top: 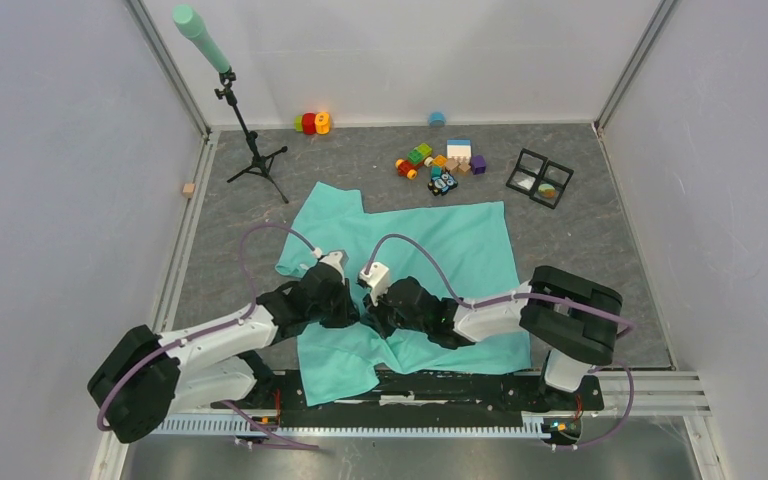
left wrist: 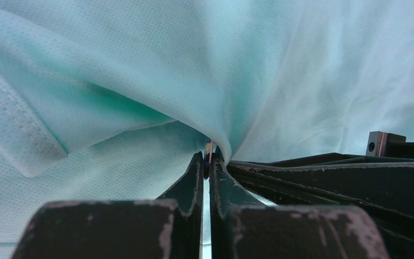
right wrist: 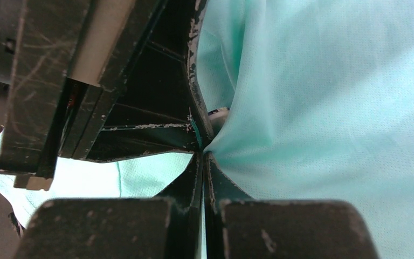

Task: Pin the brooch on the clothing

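Observation:
The clothing [top: 460,240], a mint-green T-shirt, lies spread on the grey table, bunched where both arms meet over its near half. My left gripper [top: 353,312] [left wrist: 208,162] is shut, and a small thin blue-and-pink piece, the brooch [left wrist: 209,147], is pinched at its tips, pressed against a fold of the fabric [left wrist: 140,70]. My right gripper [top: 373,312] [right wrist: 203,154] is shut on a pinch of the cloth [right wrist: 329,108], tip to tip with the left fingers [right wrist: 140,91]. A small whitish bit [right wrist: 219,113] peeks out beside them.
A tripod [top: 250,150] holding a green-tipped stick stands at the back left. Toy blocks [top: 440,165], a black four-cell tray [top: 540,178], coloured spools [top: 310,123] and a small wooden cube [top: 189,189] lie beyond the shirt. White walls enclose the table.

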Robot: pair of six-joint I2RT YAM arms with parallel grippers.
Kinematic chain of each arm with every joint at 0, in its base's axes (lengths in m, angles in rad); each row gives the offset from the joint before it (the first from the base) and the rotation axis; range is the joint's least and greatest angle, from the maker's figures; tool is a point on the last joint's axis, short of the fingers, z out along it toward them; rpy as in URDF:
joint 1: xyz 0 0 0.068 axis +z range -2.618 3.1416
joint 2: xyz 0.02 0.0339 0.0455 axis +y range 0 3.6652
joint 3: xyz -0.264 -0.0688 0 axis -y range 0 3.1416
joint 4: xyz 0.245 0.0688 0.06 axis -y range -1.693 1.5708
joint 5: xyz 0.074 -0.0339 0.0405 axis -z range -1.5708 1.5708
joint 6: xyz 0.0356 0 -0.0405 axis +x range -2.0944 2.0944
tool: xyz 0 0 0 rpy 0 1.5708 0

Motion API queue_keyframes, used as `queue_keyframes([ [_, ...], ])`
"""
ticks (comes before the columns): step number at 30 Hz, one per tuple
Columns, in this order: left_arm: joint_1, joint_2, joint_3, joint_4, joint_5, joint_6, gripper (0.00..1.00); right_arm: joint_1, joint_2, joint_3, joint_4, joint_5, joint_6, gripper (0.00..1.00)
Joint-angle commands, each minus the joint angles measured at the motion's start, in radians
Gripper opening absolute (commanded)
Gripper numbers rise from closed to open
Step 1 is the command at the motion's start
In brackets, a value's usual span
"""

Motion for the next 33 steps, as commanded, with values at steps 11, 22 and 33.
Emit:
queue_keyframes([
  [11, -0.006, -0.086, -0.051, 0.101, 0.016, -0.044, 0.02, -0.031, 0.066, 0.012, 0.057, -0.05, 0.028, 0.0],
  [22, -0.003, -0.145, -0.072, 0.129, 0.037, -0.042, 0.02, -0.042, 0.013, -0.007, 0.038, -0.053, 0.008, 0.0],
  [33, 0.011, -0.263, -0.073, 0.06, 0.109, 0.021, 0.02, -0.131, -0.382, -0.177, -0.034, -0.156, -0.214, 0.7],
])
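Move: The left hand still grips the brooch by its edge, its middle only about 1 cm ahead and 1 cm to the right of that hand point and roughly level with it. The clothing's sleeve lies some 10 cm farther out and 11 cm to the left of the left hand, about 3 cm lower. The right fingers are already shut at a fold of the clothing right beside the brooch, which sits about 2 cm to their left and 1 cm ahead, a touch higher. With its shut fingertips at the fold next to the brooch, the right hand first eases down about 1.5 cm, then opens its fingers more than halfway, lets the fold go and pulls up and to the right, away from the brooch, climbing some 6 cm and tilting slightly. The left hand keeps its grip on the brooch's edge and carries it up about 3 cm, mostly late and together with the right hand's retreat, tilting about 10 degrees. ##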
